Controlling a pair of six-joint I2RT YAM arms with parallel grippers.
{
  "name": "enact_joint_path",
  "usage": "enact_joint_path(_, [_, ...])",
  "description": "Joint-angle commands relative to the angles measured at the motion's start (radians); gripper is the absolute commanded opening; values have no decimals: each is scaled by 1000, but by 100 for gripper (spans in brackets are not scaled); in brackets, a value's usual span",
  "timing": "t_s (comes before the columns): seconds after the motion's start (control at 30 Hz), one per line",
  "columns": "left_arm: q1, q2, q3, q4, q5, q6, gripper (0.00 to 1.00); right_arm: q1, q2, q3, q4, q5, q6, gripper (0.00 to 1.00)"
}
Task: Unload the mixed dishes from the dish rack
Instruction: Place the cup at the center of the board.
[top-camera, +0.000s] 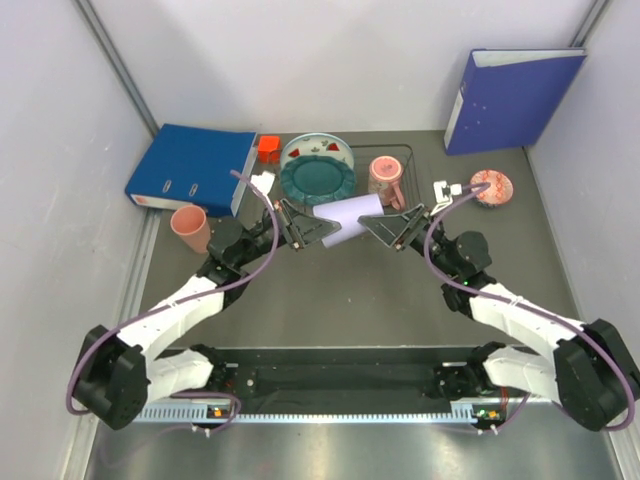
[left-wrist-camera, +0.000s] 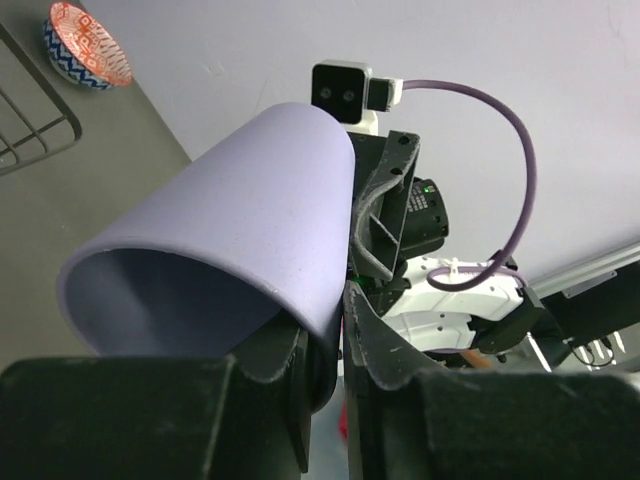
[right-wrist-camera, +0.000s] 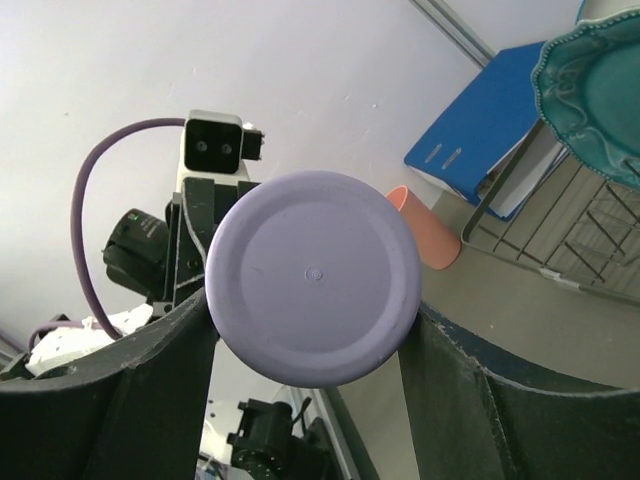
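The lavender cup (top-camera: 345, 220) lies on its side in the air between both grippers, in front of the dish rack (top-camera: 410, 160). My left gripper (top-camera: 318, 228) is shut on its rim, one finger inside and one outside (left-wrist-camera: 340, 330). My right gripper (top-camera: 375, 222) is closed round the cup's base (right-wrist-camera: 312, 278), a finger touching each side. In the rack stand the teal scalloped plate (top-camera: 318, 180), the white watermelon plate (top-camera: 318, 150) and a salmon-pink cup (top-camera: 385, 178). Another salmon-pink cup (top-camera: 190, 228) stands on the table at the left. The small patterned bowl (top-camera: 491, 187) sits on the table at the right.
A blue ring binder (top-camera: 190, 168) lies left of the rack with a small red cube (top-camera: 268, 146) by it. A second binder (top-camera: 515, 95) leans on the back right wall. Grey walls close in both sides.
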Motion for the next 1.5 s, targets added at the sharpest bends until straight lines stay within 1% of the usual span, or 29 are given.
enact_joint_path(0.0, [2,-88,104,-216,-88,150,0,8,-88,86,-186,37,-166,64])
enact_joint_path(0.03, [2,-99,125,-344,-105,187,0,8,-100,114,-237,60,-186,99])
enact_joint_path(0.07, [2,-110,185,-436,-133,262,0,8,-123,129,-301,76,-224,100])
enact_joint_path(0.1, [4,-124,223,-528,-195,308,0,8,-136,148,-364,129,-252,100])
enact_joint_path(0.13, [4,-125,269,-625,-234,357,0,10,-154,197,-525,166,-279,100])
enact_joint_path(0.17, [4,-127,373,-846,-274,459,0,11,-159,224,-606,209,-331,100])
enact_joint_path(0.2, [4,-112,429,-949,-376,501,0,13,-168,250,-678,250,-356,100])
enact_joint_path(0.23, [4,-99,488,-1068,-434,537,0,13,-177,298,-816,331,-379,100])
enact_joint_path(0.27, [5,-86,604,-1258,-490,593,0,13,-185,317,-865,355,-416,100])
enact_joint_path(0.3, [5,-52,660,-1364,-560,612,0,11,-192,330,-915,413,-431,100])
enact_joint_path(0.33, [4,-30,712,-1455,-697,624,0,13,-212,344,-947,471,-444,100])
enact_joint_path(0.37, [5,-7,807,-1542,-766,633,0,13,-223,346,-996,494,-463,100])
enact_joint_path(0.4, [5,32,843,-1703,-812,638,0,13,-235,343,-1007,513,-468,100])
enact_joint_path(0.47, [5,59,891,-1814,-910,644,0,13,-274,318,-1004,540,-480,100])
enact_joint_path(0.5, [5,74,892,-1886,-927,647,0,13,-286,305,-998,541,-484,100])
enact_joint_path(0.6, [5,109,874,-1982,-960,664,0,13,-315,257,-973,533,-487,100])
enact_joint_path(0.63, [5,123,865,-2044,-967,666,0,13,-317,242,-973,528,-487,100])
enact_joint_path(0.73, [5,151,811,-2114,-1000,644,0,13,-312,222,-973,513,-497,100])
enact_joint_path(0.9, [19,152,751,-2115,-1022,637,0,13,-328,173,-937,490,-499,100])
enact_joint_path(0.97, [56,163,713,-2090,-1007,646,0,13,-329,166,-929,487,-503,100])
enact_joint_path(1.03, [108,160,663,-2050,-963,658,0,13,-326,162,-929,482,-510,100])
enact_joint_path(1.07, [129,155,646,-2004,-941,663,0,14,-326,162,-929,484,-513,100])
enact_joint_path(1.1, [178,152,612,-1979,-906,667,0,13,-325,160,-930,482,-516,100])
enact_joint_path(1.17, [234,143,580,-1906,-869,673,0,13,-323,160,-930,481,-519,100])
enact_joint_path(1.2, [292,142,549,-1889,-852,676,0,13,-320,160,-929,479,-517,100])
enact_joint_path(1.23, [317,140,537,-1870,-825,680,0,13,-317,160,-927,476,-517,100])
enact_joint_path(1.3, [364,140,508,-1826,-820,681,0,13,-306,166,-926,473,-514,100])
enact_joint_path(1.47, [435,154,472,-1780,-823,699,0,13,-295,177,-927,473,-516,100])
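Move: Both hands hold the lavender cup on its side in the air. The left pinches its rim and is to take it to bare table about 30 cm to its left, level with it and some 30 cm below. The orange cup stands roughly 11 cm farther out than that spot, and the blue binder's middle about 25 cm. The right grips the base end, the cup's middle about 4 cm to its left; the pink mug is some 19 cm ahead, 5 cm right and 22 cm below. The right hand opens wide and lets go of the cup's base, backing off about 10 cm to its right, then sinking while its fingers turn clockwise and tip downward. The left keeps its pinch on the rim, swings up and forward some 6 cm, then carries the cup left and down to the table area on the robot's side of the orange cup, rolling its fingers to point down and slowing near the end. ##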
